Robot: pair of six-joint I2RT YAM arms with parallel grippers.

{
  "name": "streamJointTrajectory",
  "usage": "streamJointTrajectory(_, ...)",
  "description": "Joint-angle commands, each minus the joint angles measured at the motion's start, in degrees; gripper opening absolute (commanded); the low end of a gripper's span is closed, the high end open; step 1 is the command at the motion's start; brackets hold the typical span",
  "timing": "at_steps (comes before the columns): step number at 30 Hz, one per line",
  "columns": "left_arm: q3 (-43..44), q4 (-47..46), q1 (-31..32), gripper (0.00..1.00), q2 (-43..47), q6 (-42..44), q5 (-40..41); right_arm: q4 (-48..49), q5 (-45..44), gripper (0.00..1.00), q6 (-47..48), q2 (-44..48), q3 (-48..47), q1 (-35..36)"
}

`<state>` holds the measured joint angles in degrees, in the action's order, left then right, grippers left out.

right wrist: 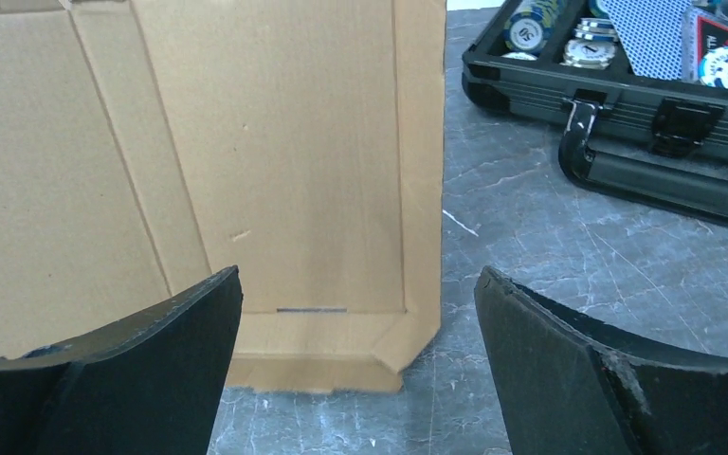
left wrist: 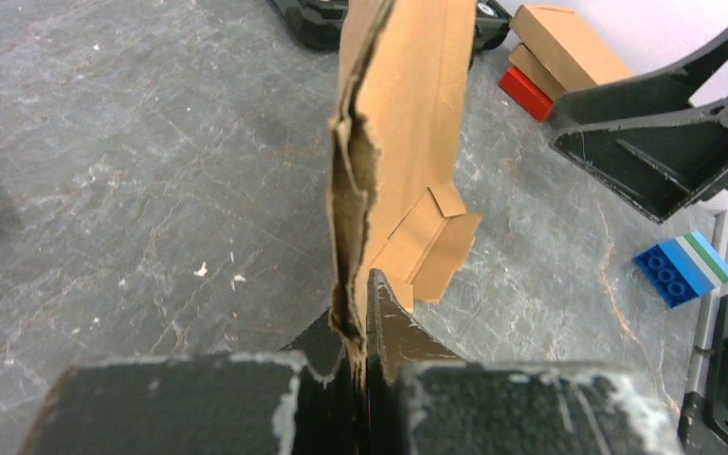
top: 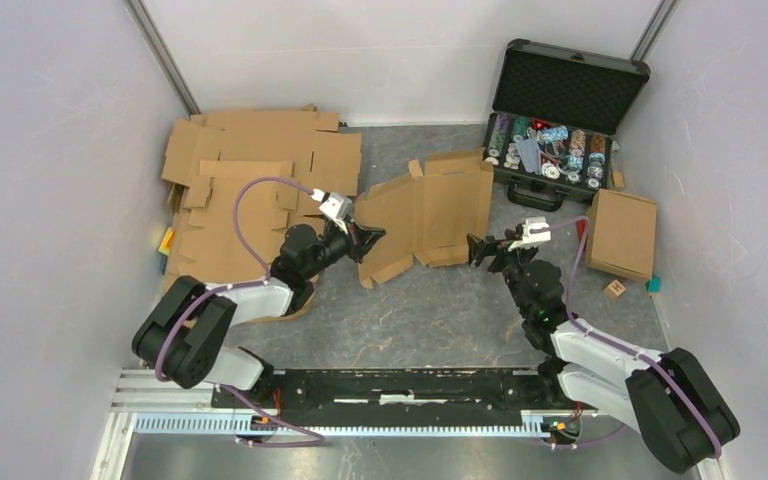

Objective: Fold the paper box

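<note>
The paper box (top: 430,212) is a flat brown cardboard blank, partly lifted off the grey table in the middle. My left gripper (top: 368,238) is shut on its left edge. In the left wrist view the cardboard (left wrist: 400,142) stands edge-on, pinched between my jaws (left wrist: 365,327). My right gripper (top: 477,250) stands open just right of the blank's lower right corner, touching nothing. In the right wrist view the blank's panel (right wrist: 275,171) and its folded corner flap fill the space ahead of the wide-open fingers (right wrist: 360,313).
A stack of flat cardboard blanks (top: 250,180) lies at the back left. An open black case of poker chips (top: 555,130) sits at the back right, with a folded cardboard box (top: 622,232) in front of it. Small toy bricks (left wrist: 682,267) lie near the right wall.
</note>
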<state>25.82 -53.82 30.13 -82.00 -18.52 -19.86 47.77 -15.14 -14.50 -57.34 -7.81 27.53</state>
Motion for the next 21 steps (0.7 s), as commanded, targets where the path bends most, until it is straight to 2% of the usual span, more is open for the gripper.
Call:
streamJointTrajectory(1, -3.0, 1.8, 0.5, 0.02, 6.5, 3.9, -0.1, 0.2, 8.2, 0.96, 1.4, 1.2, 0.2, -3.3)
streamJointTrajectory(5, -5.5, 7.0, 1.1, 0.02, 13.4, 6.7, 0.4, -4.2, 11.2, 0.90, 0.4, 0.6, -2.0, -7.2)
streamJointTrajectory(10, -7.5, 10.6, 3.1, 0.02, 20.2, 10.3, 0.9, 0.1, 19.5, 0.77, -0.6, -2.3, -3.6, -12.5)
streamJointTrajectory(12, -7.7, 10.9, 3.4, 0.02, 20.9, 10.8, 1.1, 0.9, 21.4, 0.71, 0.4, -3.3, -4.5, -13.5)
streamJointTrajectory(16, -7.4, 10.8, 3.4, 0.02, 20.8, 11.1, -0.5, 4.1, 26.9, 0.71, 0.4, -7.1, -5.8, -14.8)
streamJointTrajectory(18, -7.5, 10.8, 3.5, 0.02, 20.7, 11.1, -0.3, 5.7, 29.1, 0.67, 0.0, -8.9, -6.2, -15.2)
streamJointTrajectory(21, -7.6, 10.8, 3.5, 0.02, 20.8, 11.1, -0.3, 6.2, 29.5, 0.65, -0.4, -10.4, -6.3, -16.1)
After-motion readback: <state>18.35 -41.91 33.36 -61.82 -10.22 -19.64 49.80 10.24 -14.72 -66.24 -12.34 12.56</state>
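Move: My left hand keeps hold of the box's left panel edge. The box's free right edge lies some 22 cm to its right and about 4 cm ahead, and the cardboard stack is about 30 cm to its left and 4 cm farther out. From my open right hand, that right edge is about 6 cm straight ahead at roughly hand height. The chip case is some 15 cm to the right and 21 cm ahead, down on the table. I draw the box back towards me with my left hand, about 5 cm and a little up and left, fingers still pinching its panel and tipping slightly up. Meanwhile my right hand dips about 2 cm to the right and slightly down, then works forward and back left, turning some 10 degrees counter-clockwise and closing its fingers by a third around the box's free right edge, not yet gripping. ##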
